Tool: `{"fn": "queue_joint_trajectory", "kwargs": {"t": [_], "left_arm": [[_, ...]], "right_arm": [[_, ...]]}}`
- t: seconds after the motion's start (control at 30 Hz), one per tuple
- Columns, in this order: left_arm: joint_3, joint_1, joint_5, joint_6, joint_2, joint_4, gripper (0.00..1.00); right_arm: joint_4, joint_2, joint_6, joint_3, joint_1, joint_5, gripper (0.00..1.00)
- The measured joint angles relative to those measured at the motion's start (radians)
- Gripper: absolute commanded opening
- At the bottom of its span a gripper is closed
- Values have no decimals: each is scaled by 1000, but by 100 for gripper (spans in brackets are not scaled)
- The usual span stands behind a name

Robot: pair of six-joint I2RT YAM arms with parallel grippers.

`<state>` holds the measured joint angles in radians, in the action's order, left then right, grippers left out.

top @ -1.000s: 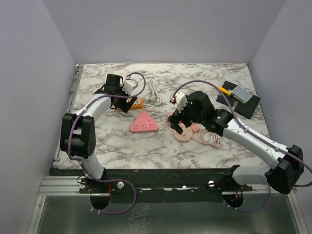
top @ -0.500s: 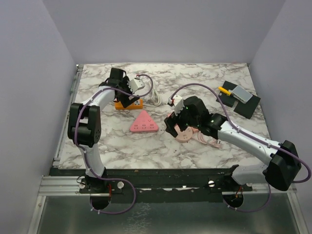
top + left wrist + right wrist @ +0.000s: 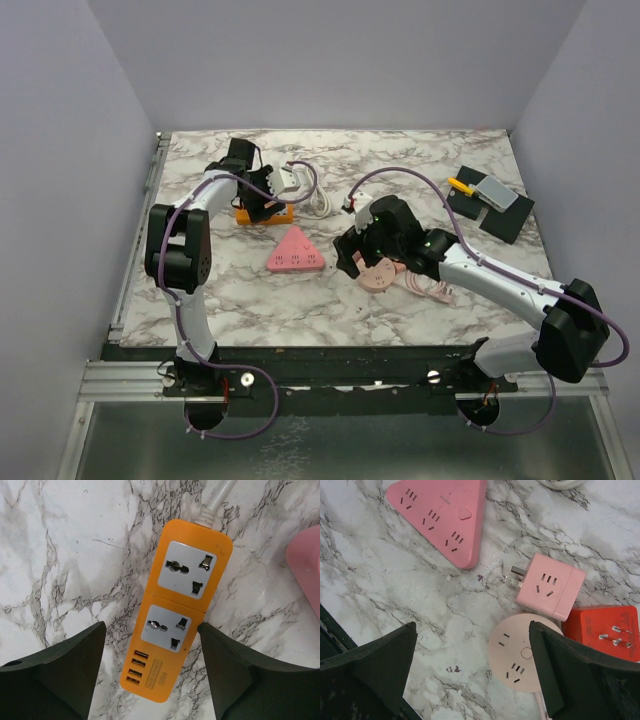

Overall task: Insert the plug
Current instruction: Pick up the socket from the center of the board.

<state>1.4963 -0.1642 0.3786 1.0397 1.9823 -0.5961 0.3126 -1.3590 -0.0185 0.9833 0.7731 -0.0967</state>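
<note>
An orange power strip (image 3: 182,605) with two sockets and several USB ports lies flat on the marble at the back left (image 3: 272,213). My left gripper (image 3: 151,627) hangs open over its USB end. The right finger touches the strip's edge and the left finger stands clear of it. A pink cube plug (image 3: 550,585) with metal prongs lies on its side beside a round pink socket (image 3: 517,655) and a red adapter (image 3: 607,630) with its prongs up. My right gripper (image 3: 472,625) is open above the marble and the round socket, holding nothing.
A pink triangular power strip (image 3: 296,251) lies between the two arms. The strip's white cable (image 3: 318,200) coils behind it. A black pad (image 3: 505,220) carrying a grey block sits at the back right. A pink cord (image 3: 430,285) trails from the round socket.
My left gripper has come down lower over the orange strip, and its jaws have narrowed a little. My right gripper has shifted slightly left and down.
</note>
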Motion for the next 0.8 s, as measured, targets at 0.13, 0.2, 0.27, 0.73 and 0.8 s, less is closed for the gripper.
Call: {"fn": "queue_joint_trajectory", "kwargs": {"t": [0.13,0.2,0.27,0.73,0.8], "left_arm": [[-8,1,10,28,0,-20,73],[-34,5,10,47,0,-39,73],[-56,11,10,61,0,-50,73],[-89,60,17,114,-18,-114,36],[-119,66,17,119,-40,-118,27]], "right_arm": [[0,0,-16,0,0,7,100],[0,0,-17,0,0,9,100],[0,0,-16,0,0,10,100],[-1,-33,-19,27,0,8,100],[-6,-56,-19,45,4,6,100]]}}
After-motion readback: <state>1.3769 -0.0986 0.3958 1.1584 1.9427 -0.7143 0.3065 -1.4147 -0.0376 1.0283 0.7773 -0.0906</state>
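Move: The left hand is just above the orange socket, whose middle lies about 4 cm below the hand, some 2 cm to its right and 1 cm back, with the USB end towards the left. The pink triangle socket is roughly 11 cm back and 10 cm to the right of this hand, and the white cord about 15 cm right and 4 cm ahead. From the right hand the orange socket lies about 18 cm ahead, 20 cm left and 12 cm below. The left hand draws back and sinks about 3 cm, easing left towards the USB end of the orange socket, while the fingers point a little more steeply down. It then stays at that height and closes from wide to about half open, pinching the socket across its long sides near the USB end and going on back and left, some 5 cm back and 3.5 cm left in all. ##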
